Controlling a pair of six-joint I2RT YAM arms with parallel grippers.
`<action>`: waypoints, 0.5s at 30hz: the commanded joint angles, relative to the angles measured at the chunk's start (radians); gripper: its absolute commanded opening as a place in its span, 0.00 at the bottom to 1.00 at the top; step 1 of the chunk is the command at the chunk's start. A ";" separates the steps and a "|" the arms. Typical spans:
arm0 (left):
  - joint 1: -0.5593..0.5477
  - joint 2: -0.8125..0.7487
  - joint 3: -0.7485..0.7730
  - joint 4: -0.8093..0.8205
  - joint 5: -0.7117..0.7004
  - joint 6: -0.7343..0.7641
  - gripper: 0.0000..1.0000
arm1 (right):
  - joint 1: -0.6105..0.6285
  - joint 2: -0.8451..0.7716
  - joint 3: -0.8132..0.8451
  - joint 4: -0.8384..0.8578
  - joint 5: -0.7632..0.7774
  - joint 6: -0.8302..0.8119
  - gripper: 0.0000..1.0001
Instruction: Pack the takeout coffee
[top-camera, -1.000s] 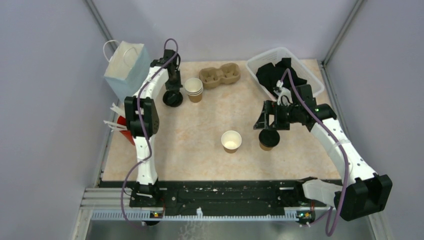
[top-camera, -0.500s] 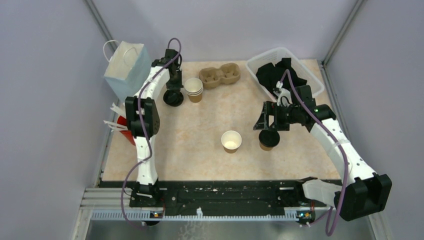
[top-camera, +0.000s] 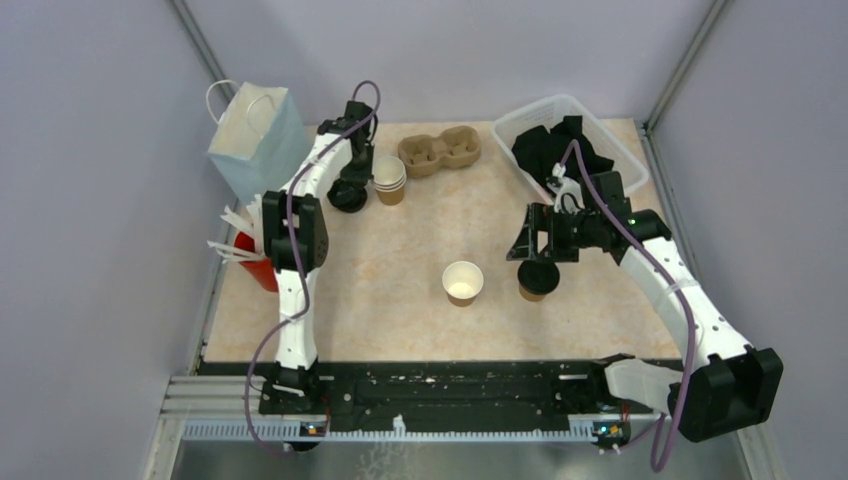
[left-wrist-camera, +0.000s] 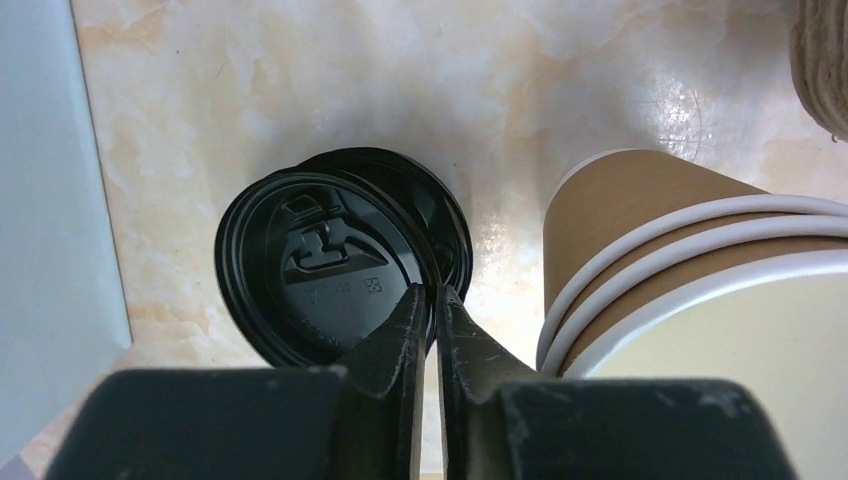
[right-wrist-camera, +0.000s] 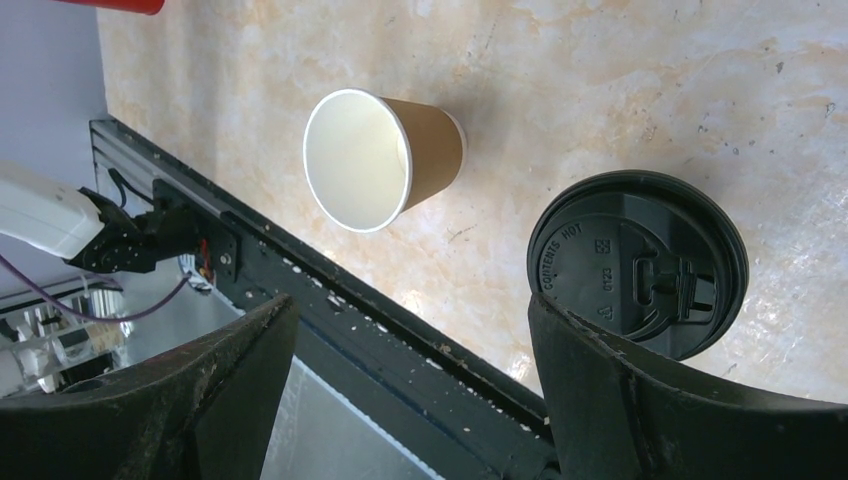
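Note:
One kraft cup (top-camera: 537, 281) wears a black lid (right-wrist-camera: 640, 260) at mid-right. My right gripper (top-camera: 537, 250) hovers over it, open wide, its right finger (right-wrist-camera: 620, 400) crossing the lid's near edge. A second kraft cup (top-camera: 462, 282) stands uncovered to its left, white inside (right-wrist-camera: 360, 160). Two loose black lids (top-camera: 347, 198) lie stacked at the back left. My left gripper (left-wrist-camera: 431, 292) is at the top lid (left-wrist-camera: 320, 260), open only a narrow slit, with the lid's rim in the slit at the tips. I cannot tell whether the tips pinch it.
A stack of spare kraft cups (top-camera: 389, 178) stands right of the loose lids, close to my left fingers. Behind is the cardboard carrier (top-camera: 440, 150). A paper bag (top-camera: 255, 140) stands back left, a red cup of sticks (top-camera: 258, 268) at the left edge, a clear bin (top-camera: 560, 101) back right.
My left wrist has swung right and turned over the loose lids, and its jaws have parted slightly. The lids, cups and right arm have not moved.

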 joint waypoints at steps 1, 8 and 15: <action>-0.011 0.010 0.057 -0.017 -0.041 0.032 0.18 | -0.007 -0.018 0.003 0.027 -0.011 0.004 0.85; -0.012 -0.035 0.062 -0.022 -0.067 0.019 0.37 | -0.007 -0.015 0.004 0.028 -0.013 0.002 0.85; 0.023 -0.074 0.009 -0.072 -0.201 -0.068 0.43 | -0.007 -0.012 0.003 0.028 -0.016 -0.002 0.85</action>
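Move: My left fingertips still have the upper lid by its right rim, with its middle about 4 cm left and 1 cm ahead. It leans on the lower lid, whose middle is some 3 cm left, 1 cm ahead and 2 cm below. The cup stack stands 8 cm right and 1 cm ahead, the paper bag about 20 cm left and 6 cm ahead. From my right hand the lower lid is roughly 44 cm left, 27 cm ahead and 12 cm down. I let go of the upper lid's rim, spreading my left fingers from nearly shut to a bit under half open while the hand hardly shifts. Then, still opening and low down, I slide the hand about 1.5 cm left, away from the cup stack and in over the lids, with only a slight roll of the wrist. ##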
